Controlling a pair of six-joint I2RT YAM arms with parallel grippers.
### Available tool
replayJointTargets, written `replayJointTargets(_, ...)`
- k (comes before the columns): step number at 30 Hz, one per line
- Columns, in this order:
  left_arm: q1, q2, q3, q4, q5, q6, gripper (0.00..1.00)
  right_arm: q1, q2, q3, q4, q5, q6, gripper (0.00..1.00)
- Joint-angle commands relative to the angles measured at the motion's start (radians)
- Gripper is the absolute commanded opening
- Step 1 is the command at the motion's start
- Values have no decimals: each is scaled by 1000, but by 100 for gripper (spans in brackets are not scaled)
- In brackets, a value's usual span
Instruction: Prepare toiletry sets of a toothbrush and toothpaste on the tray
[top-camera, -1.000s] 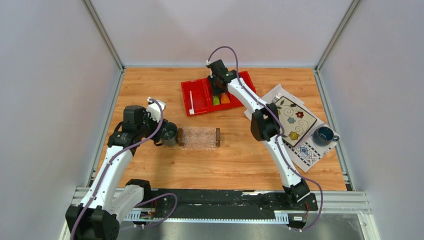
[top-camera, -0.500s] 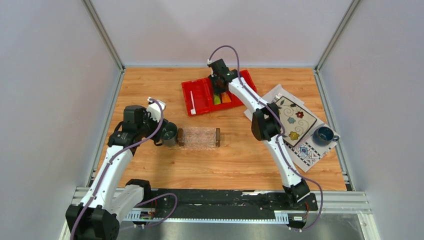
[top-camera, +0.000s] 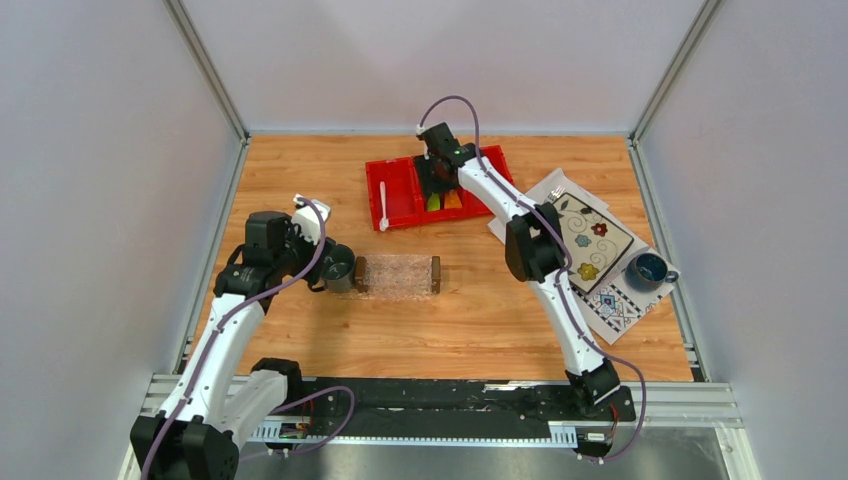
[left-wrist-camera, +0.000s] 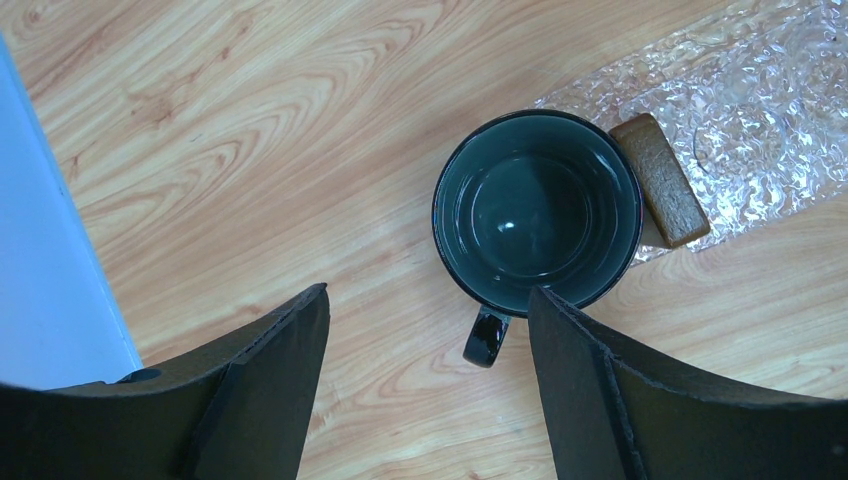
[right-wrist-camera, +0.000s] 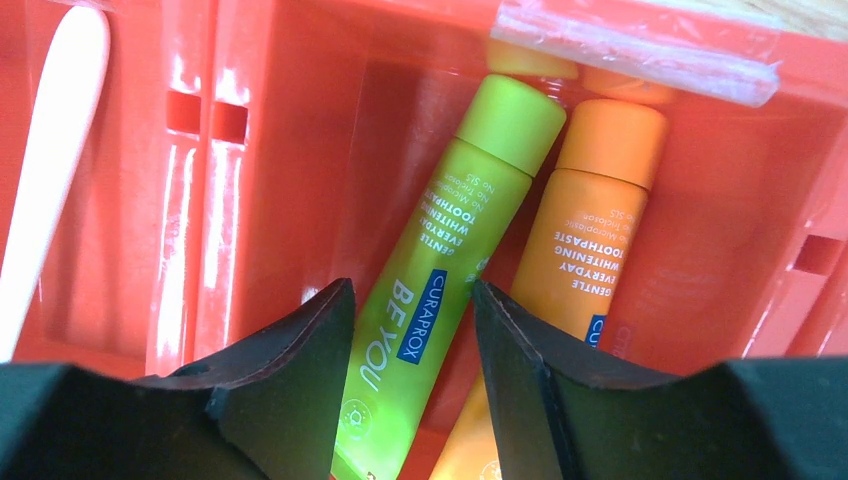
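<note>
The lime green toothpaste (right-wrist-camera: 450, 250) and the orange toothpaste (right-wrist-camera: 590, 230) lie side by side in the red bin (top-camera: 400, 195). The white toothbrush (top-camera: 383, 205) lies in the bin's left compartment. My right gripper (right-wrist-camera: 412, 290) is low inside the bin and open, one finger on each side of the green tube's lower half. The clear tray (top-camera: 398, 275) with brown end handles sits at the table's middle, holding nothing. My left gripper (left-wrist-camera: 428, 300) hovers open just left of the tray, above a dark mug (left-wrist-camera: 537, 205).
The dark mug touches the tray's left brown handle (left-wrist-camera: 660, 180). A flower-patterned plate (top-camera: 590, 250) lies on a cloth at the right with a second mug (top-camera: 648, 268) beside it. Grey walls enclose the table on three sides.
My right gripper's jaws have parted from nearly shut and now straddle the green tube. The left arm has not moved.
</note>
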Motion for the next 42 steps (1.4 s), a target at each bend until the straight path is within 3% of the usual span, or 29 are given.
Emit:
replayJointTargets(1,4,-11,28,20,11,6,80,1,-8,-29,-49,13,-11,57)
replayJointTargets(7,4,-6,31,23,9,4,80,3,41,14,-70,18,-20,55)
replayJointTargets(10,3,-5,30,24,8,7,80,3,65,40,-86,20,-26,48)
replayJointTargets(24,3,3,36,27,-3,12,80,-20,68,122,-81,9,-26,1)
replayJointTargets(42,3,-5,44,18,-3,17,80,-27,-77,140,-58,46,-46,0)
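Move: The green toothpaste already lies between the right hand's open fingertips, its middle within about 1 cm to their right and 1 cm below, the cap pointing away from the base. The orange toothpaste lies level beside it, some 4 cm to the right, and the toothbrush about 12 cm to the left and 4 cm back in the next compartment. From the left hand the green toothpaste is roughly 23 cm ahead, 25 cm to the right and 11 cm below. After a brief pause, the right hand sinks about half a centimetre inside the tray's middle compartment and shuts its fingers from half open to about a quarter open, pinching the green toothpaste from both sides near the middle of the tube. Keeping that grip, the right hand then creeps about 1 cm to the right and slightly forward, rising barely half a centimetre, with the fingers still tilted down and the wrist hardly turning. ##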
